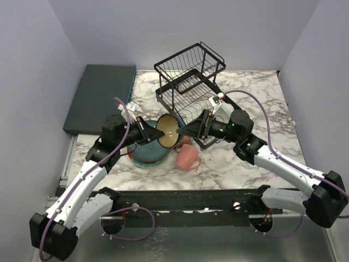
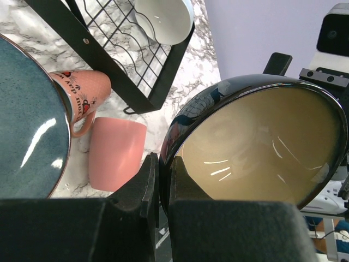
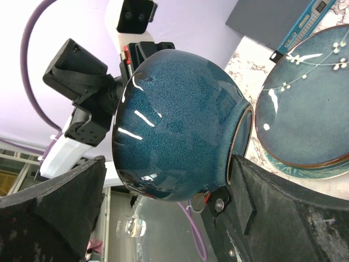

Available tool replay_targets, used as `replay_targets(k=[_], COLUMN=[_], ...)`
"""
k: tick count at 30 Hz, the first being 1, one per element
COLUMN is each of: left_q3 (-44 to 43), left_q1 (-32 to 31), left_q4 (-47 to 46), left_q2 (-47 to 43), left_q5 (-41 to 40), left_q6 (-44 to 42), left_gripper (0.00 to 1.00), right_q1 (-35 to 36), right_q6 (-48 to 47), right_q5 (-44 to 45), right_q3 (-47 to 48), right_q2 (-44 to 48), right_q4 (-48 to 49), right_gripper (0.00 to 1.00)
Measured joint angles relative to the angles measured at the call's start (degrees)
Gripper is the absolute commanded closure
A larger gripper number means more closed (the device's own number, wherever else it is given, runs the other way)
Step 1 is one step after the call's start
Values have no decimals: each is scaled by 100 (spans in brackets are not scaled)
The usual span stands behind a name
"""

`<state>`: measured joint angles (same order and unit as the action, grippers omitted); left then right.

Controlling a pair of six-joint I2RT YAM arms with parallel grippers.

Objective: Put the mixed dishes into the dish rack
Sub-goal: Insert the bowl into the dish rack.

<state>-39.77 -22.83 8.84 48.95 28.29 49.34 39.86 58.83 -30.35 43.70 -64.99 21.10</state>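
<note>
My left gripper (image 2: 162,164) is shut on the rim of the dark cream-lined bowl (image 2: 256,147), holding it tilted in the air (image 1: 168,131) in front of the dish rack (image 1: 188,82). My right gripper (image 1: 184,131) stands open around the bowl's blue outside (image 3: 174,120). One finger is near the bowl's foot; the other stands apart from the rim. Below lie a stack of plates topped by a dark teal one (image 1: 143,155) and two pink mugs (image 2: 114,153) (image 2: 82,98). A white bowl (image 2: 163,19) sits in the rack's base.
A dark teal flat slab (image 1: 101,95) lies at the back left. The plates (image 3: 305,109) lie well below the bowl. One pink mug (image 1: 187,158) lies on its side on the marble table (image 1: 256,103), right of the plates.
</note>
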Motion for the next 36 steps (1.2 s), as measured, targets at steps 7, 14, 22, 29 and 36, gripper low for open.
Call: replay_targets(k=[7, 14, 22, 29, 36], left_q3=[0, -2, -2, -7, -17], left_q1=[4, 11, 11, -4, -55], left_q4=[173, 350, 393, 356, 319], left_q2=[-50, -138, -166, -164, -146], left_q5=[-197, -243, -267, -264, -236], left_q6=[-168, -227, -223, -197, -181], left_gripper=[100, 100, 96, 57, 44], right_q1=[179, 282, 295, 348, 483], right_q6=[-151, -219, -221, -188, -527], right_q5=[315, 481, 529, 555, 734], right_q3=[125, 125, 122, 111, 208], right_q2=[-181, -212, -208, -151, 133], right_q4=[-181, -280, -267, -243, -750], right_gripper=[7, 24, 40, 43, 45])
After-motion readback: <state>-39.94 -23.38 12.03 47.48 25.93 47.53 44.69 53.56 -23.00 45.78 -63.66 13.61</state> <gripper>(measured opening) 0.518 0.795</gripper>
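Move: The bowl hangs in the air between the hands, its rim pinched by the left. Its middle lies about 5 cm to the right of the left hand and 5 cm to the left of the wide-open right hand, level in reach. From the left hand, the pink mug lies some 11 cm right, level in reach and 15 cm below; the plate is about 7 cm ahead, 5 cm left and 16 cm below. From the right hand, the rack is roughly 22 cm ahead, 10 cm right and 12 cm lower. The right fingers close a little and clamp the bowl across its body, one finger on the rim side, as that hand eases about 1 cm left and 1.5 cm down. The left hand, still pinching the rim, shifts about 1 cm left and down with it, then holds there and opens to about half to let go of the rim. As it releases, the right hand draws back about 1 cm with its grip kept. ##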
